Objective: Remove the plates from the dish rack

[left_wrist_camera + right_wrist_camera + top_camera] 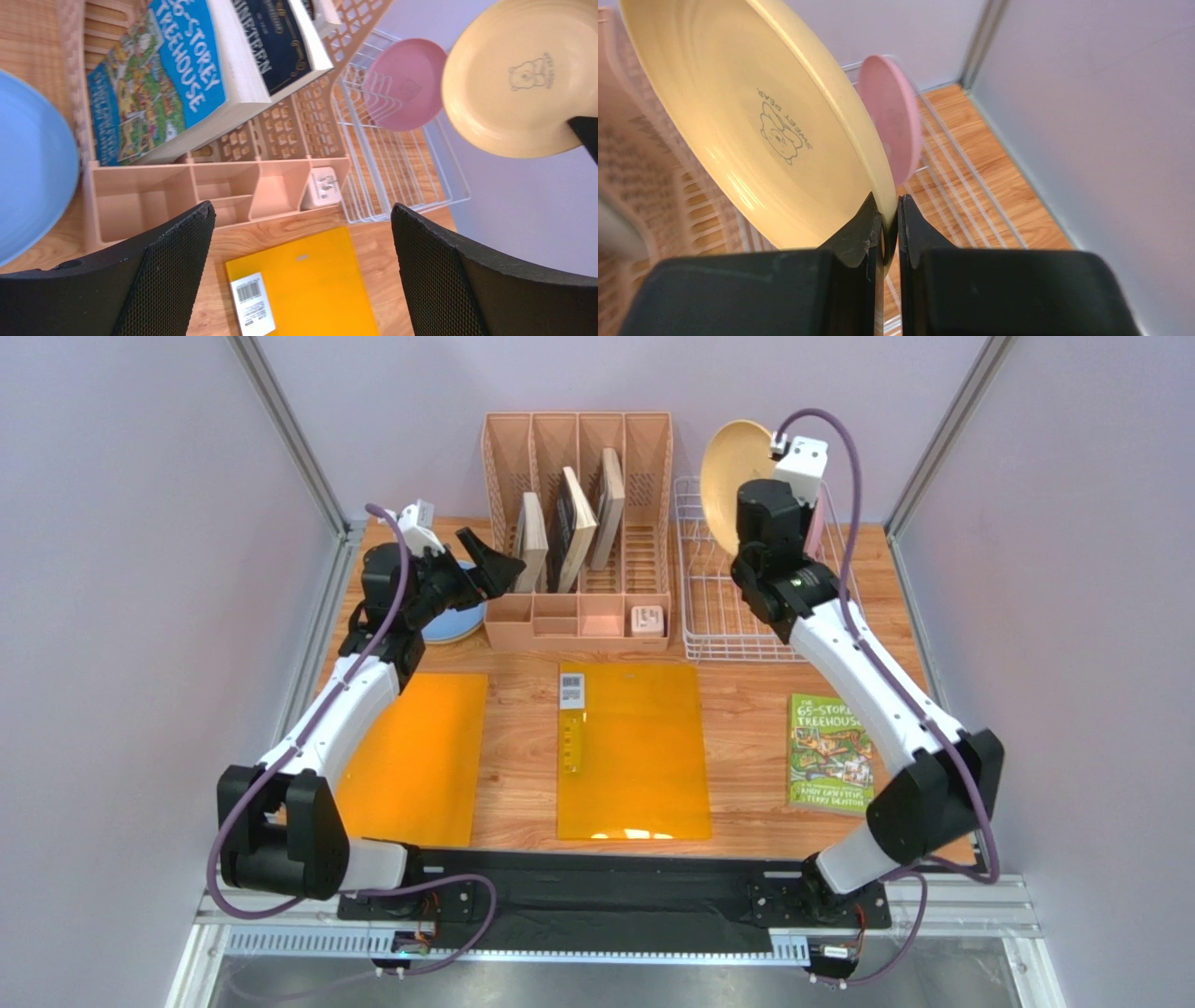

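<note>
My right gripper [765, 483] [891, 210] is shut on the rim of the pale yellow plate [732, 469] [759, 126] [512, 77] and holds it on edge above the white wire dish rack [758, 609] [393, 175] [962, 175]. A pink plate [892, 119] [407, 84] stands upright in the rack just behind it. A light blue plate [456, 623] [28, 175] lies flat on the table left of the organizer. My left gripper [477, 571] [302, 210] hovers over it, open, with nothing between its fingers.
A pink-beige slotted organizer [575, 532] holding books stands between the blue plate and the rack, with a small white block [645, 620] in its front tray. Two orange folders [631, 749] [421, 756] and a green book [831, 752] lie on the wooden table.
</note>
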Controlling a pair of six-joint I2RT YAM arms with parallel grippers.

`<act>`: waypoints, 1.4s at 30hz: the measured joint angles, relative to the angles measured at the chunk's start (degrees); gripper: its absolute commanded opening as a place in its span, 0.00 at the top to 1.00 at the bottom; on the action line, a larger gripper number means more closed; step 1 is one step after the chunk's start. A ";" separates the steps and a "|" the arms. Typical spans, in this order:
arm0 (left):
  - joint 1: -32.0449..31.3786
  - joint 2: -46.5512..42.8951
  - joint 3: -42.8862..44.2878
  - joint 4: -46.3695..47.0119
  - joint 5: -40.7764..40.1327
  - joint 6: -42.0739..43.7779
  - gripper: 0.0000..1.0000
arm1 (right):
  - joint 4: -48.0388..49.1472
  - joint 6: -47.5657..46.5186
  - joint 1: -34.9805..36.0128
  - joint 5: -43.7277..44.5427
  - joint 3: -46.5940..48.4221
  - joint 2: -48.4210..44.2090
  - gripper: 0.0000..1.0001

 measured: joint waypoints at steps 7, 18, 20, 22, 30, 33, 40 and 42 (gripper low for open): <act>-0.61 0.37 0.00 5.42 5.38 -3.65 0.00 | -9.40 12.11 -0.17 -24.81 -4.11 -8.37 1.00; -6.36 0.44 0.00 8.37 6.01 -4.96 0.01 | -12.74 21.44 1.01 -48.15 -10.40 -10.14 1.00; -7.34 0.44 0.00 8.37 5.55 -4.72 0.05 | -12.70 22.21 1.01 -50.29 -10.54 -10.14 1.00; -8.26 0.44 0.00 8.28 4.74 -4.22 0.09 | -12.48 22.86 1.01 -52.28 -10.67 -10.16 1.00; -11.65 1.79 0.00 7.30 1.05 -1.25 0.84 | -12.41 24.33 1.01 -58.60 -11.26 -10.14 1.00; -12.24 2.93 0.00 6.29 0.09 -0.61 1.00 | -12.52 24.52 1.01 -59.60 -11.37 -9.92 0.96; -12.74 3.17 -0.02 3.89 -3.58 1.53 1.00 | -11.43 25.44 0.68 -61.40 -11.52 -8.31 0.29; -12.81 2.93 -0.11 2.49 -6.16 2.62 1.00 | -11.17 24.48 0.68 -60.94 -11.41 -8.31 0.25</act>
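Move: The right hand already pinches the cream plate by its rim and is taking it to the left gripper, about 42 cm to its left, 7 cm back and 6 cm lower. The pink plate stands in the rack some 12 cm ahead, 8 cm right and 22 cm below that hand. From the open left hand, the cream plate's middle is roughly 35 cm right, 8 cm ahead and 6 cm up; the book organiser is about 14 cm ahead, 12 cm right and 16 cm down. The left fingers pinch the cream plate's left rim, and the right fingers then open and let go of the opposite side. Before that, the right hand swings the plate left about 17 cm, back and down, turning some 45 degrees counter-clockwise with its left side rising. The left hand reaches right to meet it, first rising and drawing slightly back, then sinking as it closes, and finally easing back left with the plate. ##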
